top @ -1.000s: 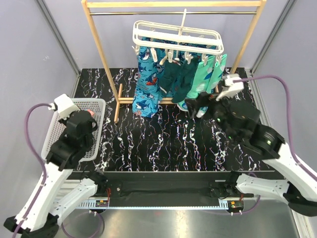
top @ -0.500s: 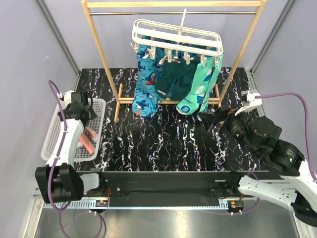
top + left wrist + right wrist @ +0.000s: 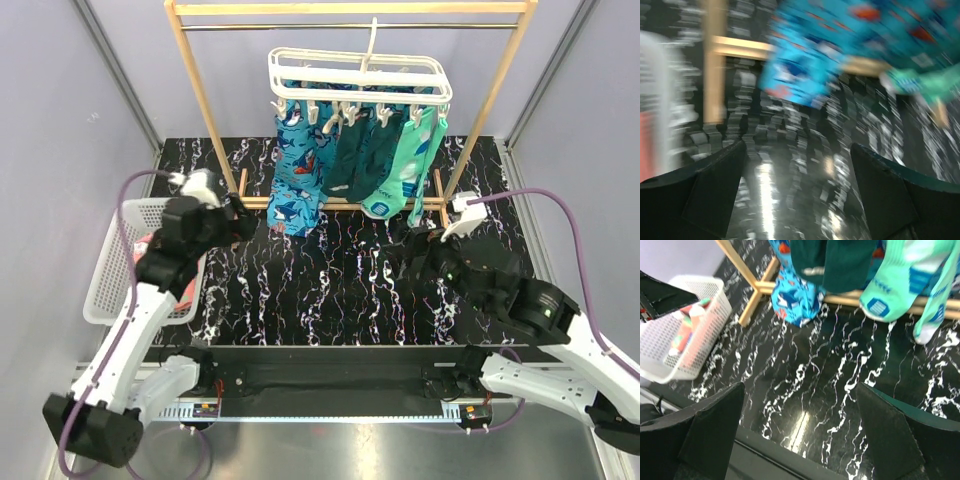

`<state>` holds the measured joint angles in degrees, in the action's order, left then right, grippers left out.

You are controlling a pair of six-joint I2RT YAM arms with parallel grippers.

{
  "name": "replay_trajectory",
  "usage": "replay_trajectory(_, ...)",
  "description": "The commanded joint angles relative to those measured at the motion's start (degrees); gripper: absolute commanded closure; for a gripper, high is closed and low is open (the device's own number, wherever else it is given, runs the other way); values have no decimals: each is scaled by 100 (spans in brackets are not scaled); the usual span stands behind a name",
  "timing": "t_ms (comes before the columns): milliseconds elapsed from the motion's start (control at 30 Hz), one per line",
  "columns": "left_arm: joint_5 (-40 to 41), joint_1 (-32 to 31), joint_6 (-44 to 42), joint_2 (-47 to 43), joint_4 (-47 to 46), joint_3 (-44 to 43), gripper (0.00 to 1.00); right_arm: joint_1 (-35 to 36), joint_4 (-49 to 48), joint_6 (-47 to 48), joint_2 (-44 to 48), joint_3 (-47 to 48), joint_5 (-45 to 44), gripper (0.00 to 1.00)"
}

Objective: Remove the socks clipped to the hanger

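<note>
The white clip hanger (image 3: 358,78) hangs from the wooden rail. A bright blue shark sock (image 3: 296,170), a dark teal sock (image 3: 356,150) and a mint-green sock (image 3: 405,165) are clipped to it. All three socks also show in the right wrist view: blue (image 3: 796,300), teal (image 3: 832,262), mint (image 3: 892,285). A coral-pink sock (image 3: 687,335) lies in the white mesh basket (image 3: 125,260). My left gripper (image 3: 245,222) is open and empty, left of the blue sock (image 3: 805,75); its view is blurred. My right gripper (image 3: 405,258) is open and empty, in front of the hanging socks.
The tall wooden rail stand (image 3: 210,110) has floor bars (image 3: 245,200) under the socks. The basket stands at the table's left edge. Grey walls enclose the black marbled table (image 3: 330,290).
My left arm has swung from the basket toward the blue sock. My right arm has moved left and forward. The hanger and socks have swung slightly.
</note>
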<state>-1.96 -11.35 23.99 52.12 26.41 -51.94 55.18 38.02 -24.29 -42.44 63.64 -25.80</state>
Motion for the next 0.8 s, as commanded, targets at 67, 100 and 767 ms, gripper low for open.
replay_trajectory(67,-622,-1201,-60,859,-1770,115,9,28,-137,-374,-89,-97,330,0)
replay_trajectory(100,-683,-1289,-113,1053,-1954,45,9,37,-111,-444,-55,-80,348,0)
replay_trajectory(767,-139,-2556,-1159,3910,-4364,-1818,17,37,970,-963,640,413,181,0)
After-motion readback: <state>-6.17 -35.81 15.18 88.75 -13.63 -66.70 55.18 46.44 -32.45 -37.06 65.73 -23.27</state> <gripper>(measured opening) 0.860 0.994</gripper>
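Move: The near dark green sock hangs about 15 cm ahead of the left hand and 25 cm to its right, its middle about 3 cm above the hand. The blue shark sock hangs some 14 cm ahead of this hand and 12 cm to its right; the mint sock is about 15 cm ahead and 37 cm to its right. From the right hand, the dark green sock lies roughly 24 cm ahead, 10 cm left and 6 cm lower. Towards the dark green sock, the empty left hand sweeps about 24 cm right and 9 cm forward past the front of the shark sock, dipping a few centimetres and then rising. Its wrist swings some 30 degrees clockwise and tips its fingers up, still wide open, until the sock runs across their gap; contact can't be made out. The open right hand backs off about 3 cm, drifting right. ##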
